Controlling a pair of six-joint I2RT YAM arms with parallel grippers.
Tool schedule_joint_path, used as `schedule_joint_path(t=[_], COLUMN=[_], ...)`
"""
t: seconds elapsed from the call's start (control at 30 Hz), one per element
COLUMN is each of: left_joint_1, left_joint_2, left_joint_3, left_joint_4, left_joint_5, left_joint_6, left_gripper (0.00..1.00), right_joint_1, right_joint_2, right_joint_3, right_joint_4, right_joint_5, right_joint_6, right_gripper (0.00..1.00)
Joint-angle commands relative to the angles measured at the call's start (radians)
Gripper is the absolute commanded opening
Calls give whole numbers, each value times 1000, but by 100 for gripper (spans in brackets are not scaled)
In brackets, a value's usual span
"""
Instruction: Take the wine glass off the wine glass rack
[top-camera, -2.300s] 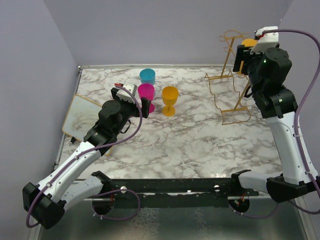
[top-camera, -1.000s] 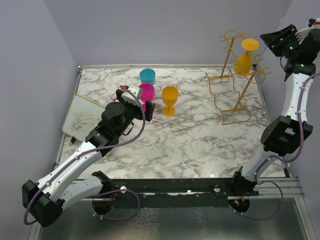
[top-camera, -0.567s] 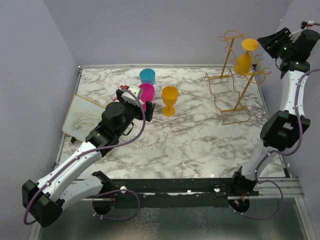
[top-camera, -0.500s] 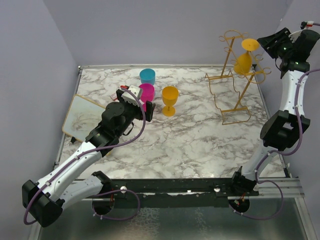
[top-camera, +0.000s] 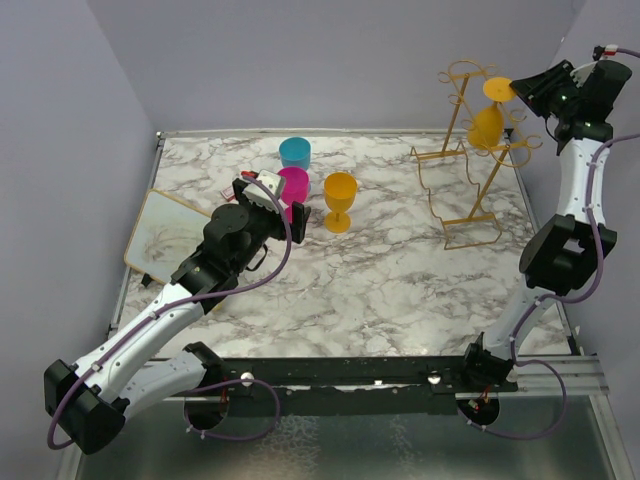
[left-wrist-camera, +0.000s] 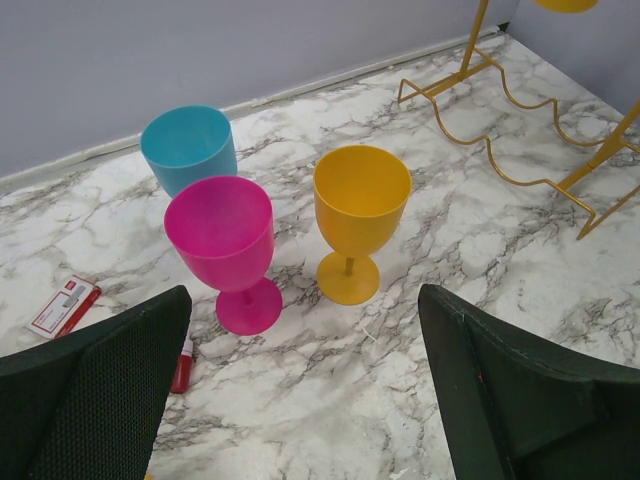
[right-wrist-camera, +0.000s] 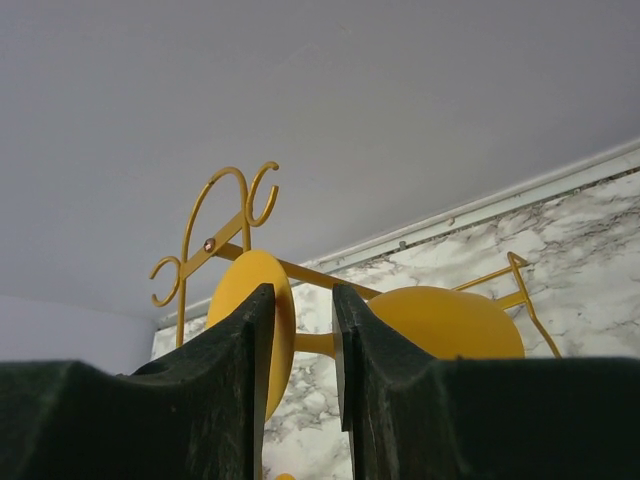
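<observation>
A yellow wine glass (top-camera: 487, 127) hangs upside down near the top of the gold wire wine glass rack (top-camera: 458, 110) at the back right, its round foot (top-camera: 500, 90) uppermost. My right gripper (top-camera: 518, 88) reaches in from the right at the height of the foot. In the right wrist view the glass (right-wrist-camera: 440, 320) lies sideways behind my right gripper (right-wrist-camera: 303, 292). The jaws are narrowed, with a gap showing. The foot's rim and the stem cross that gap, and the rack's loops (right-wrist-camera: 235, 190) curl above. My left gripper (left-wrist-camera: 303, 300) is wide open, well above the table.
Just beyond the left gripper stand a pink wine glass (left-wrist-camera: 220, 230), a yellow one (left-wrist-camera: 360, 200) and a blue cup (left-wrist-camera: 188, 145). A red marker (left-wrist-camera: 182, 360) and a small label (left-wrist-camera: 62, 307) lie by the left finger. A gold-edged marble tray (top-camera: 160, 235) sits at the left.
My right gripper has moved down, closer to the hanging glass's foot, and its jaws have narrowed. The left arm has not moved.
</observation>
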Motion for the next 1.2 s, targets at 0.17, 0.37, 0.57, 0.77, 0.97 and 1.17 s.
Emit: schedule_joint_path(t=[0.17,0.37,0.57,0.77,0.97,1.17], left_joint_1=[-5,-6,-5,-6,-9,-12], left_joint_2=[-5,-7,-4,-3,0,2], left_joint_3=[4,3,3,2,1,1], left_joint_4=[12,12,13,15,15,16], left_joint_5=[-18,-16,-10,-7,-8,-4], left_joint_6=[13,13,11,10,9,9], left_gripper=[99,99,99,99,99,99], right_joint_1=[24,26,26,21,5,-35], right_joint_2=[13,-3,-9,-3,-8,-55], right_joint_3=[20,20,49,65,58,-53], right_joint_4=[7,2,-25,-29,-20,85], right_joint_5=[-40,-12,15,13,-2,-38], right_joint_6=[20,18,13,51,128,254], right_gripper=[26,12,4,4,1,1])
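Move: The yellow wine glass hangs upside down in the rack, its foot already between the right fingers; its middle is about 3 cm left, 1 cm back and 7 cm below that hand. The rack's rear hooks stand some 11 cm left and 4 cm farther out, its front hooks about 12 cm back and 1 cm left, both near hand height. From the idle left hand the glass is roughly 45 cm right, 20 cm ahead, about level. The right fingers close from about a third open to nearly shut, pinching the yellow glass's thin foot from above and below, and the grip tightens. As they close the hand slides about 1.5 cm left, farther onto the foot, then rises about 1.5 cm, and lastly eases 1 cm back to the right while rolling its left side up some 10 degrees. ##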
